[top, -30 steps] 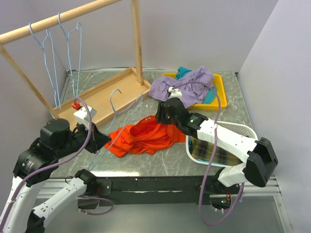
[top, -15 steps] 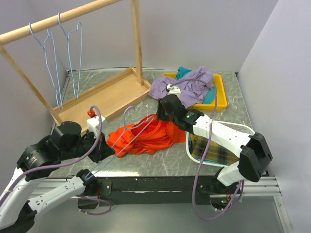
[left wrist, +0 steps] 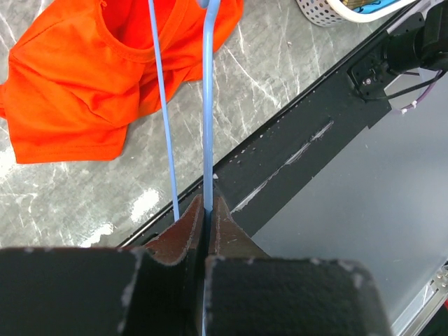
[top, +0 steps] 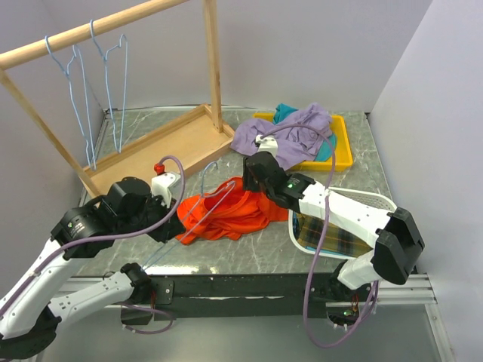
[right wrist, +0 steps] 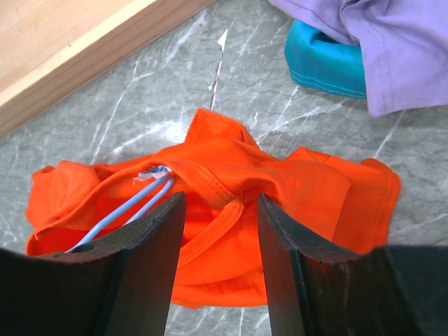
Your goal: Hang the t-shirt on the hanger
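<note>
The orange t-shirt (top: pixel 230 215) lies crumpled on the marble table, neck opening up. My left gripper (top: pixel 172 224) is shut on the light-blue wire hanger (top: pixel 204 205). In the left wrist view the wire (left wrist: pixel 207 105) runs out from between the closed fingers (left wrist: pixel 208 206) toward the t-shirt (left wrist: pixel 70 91). My right gripper (top: pixel 253 181) hovers over the far side of the t-shirt. It is open (right wrist: pixel 220 203), one finger on each side of the collar of the t-shirt (right wrist: pixel 308 189). The hanger's end (right wrist: pixel 119 212) reaches into the neck opening by the label.
A wooden rack (top: pixel 90 30) at back left carries two more blue hangers (top: pixel 113 68); its wooden base (top: pixel 173 139) is behind the shirt. A yellow tray (top: pixel 341 154) holds a lavender garment (top: pixel 290 132). A white basket (top: pixel 381 202) with plaid cloth (top: pixel 339 240) stands right.
My left arm has swung right with the hanger, bringing its end from beside the shirt into the neck opening. The right gripper has stayed over the collar, still open.
</note>
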Action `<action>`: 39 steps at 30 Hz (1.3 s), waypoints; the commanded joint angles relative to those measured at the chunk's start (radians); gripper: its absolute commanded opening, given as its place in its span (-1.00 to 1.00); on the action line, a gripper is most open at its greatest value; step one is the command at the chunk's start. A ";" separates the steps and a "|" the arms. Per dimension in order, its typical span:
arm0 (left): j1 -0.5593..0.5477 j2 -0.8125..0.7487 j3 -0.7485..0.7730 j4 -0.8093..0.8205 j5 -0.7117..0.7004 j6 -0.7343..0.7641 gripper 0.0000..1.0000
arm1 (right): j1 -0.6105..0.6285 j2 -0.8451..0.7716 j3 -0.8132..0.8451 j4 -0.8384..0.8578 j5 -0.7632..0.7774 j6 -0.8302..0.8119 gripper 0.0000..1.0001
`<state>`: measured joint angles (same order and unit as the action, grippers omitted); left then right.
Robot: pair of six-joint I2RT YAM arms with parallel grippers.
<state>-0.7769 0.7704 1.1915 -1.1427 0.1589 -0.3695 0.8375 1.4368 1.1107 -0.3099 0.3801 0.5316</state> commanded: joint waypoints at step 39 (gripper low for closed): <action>-0.025 0.018 -0.128 0.299 0.082 -0.002 -0.98 | 0.064 0.128 0.192 -0.149 0.174 -0.047 -0.71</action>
<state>-0.7940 0.7940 1.0691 -0.9379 0.2142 -0.3698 0.8989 1.5791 1.2568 -0.4446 0.5175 0.4786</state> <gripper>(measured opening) 0.041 0.215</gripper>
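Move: The T-shirt's neck opening lies about 16 cm ahead of the left hand, 10 cm to its right and 10 cm below; that hand already grips the hanger. The neckline rim is between the right hand's open fingers, roughly 1 cm ahead and 2 cm below. The hanger's leading end is some 4 cm to the right hand's left, about level front to back; the lavender cloth lies 13 cm ahead of the right hand and 11 cm to its right. The hanger, still gripped in the left hand, is eased about 3 cm to the right, slightly forward and down, towards the T-shirt's neck opening. Around the neckline rim the right hand stays nearly in place, rolling its left side down some 10 degrees; it sinks about 1 cm late on and its fingers close from half open to nearly shut over the rim. ##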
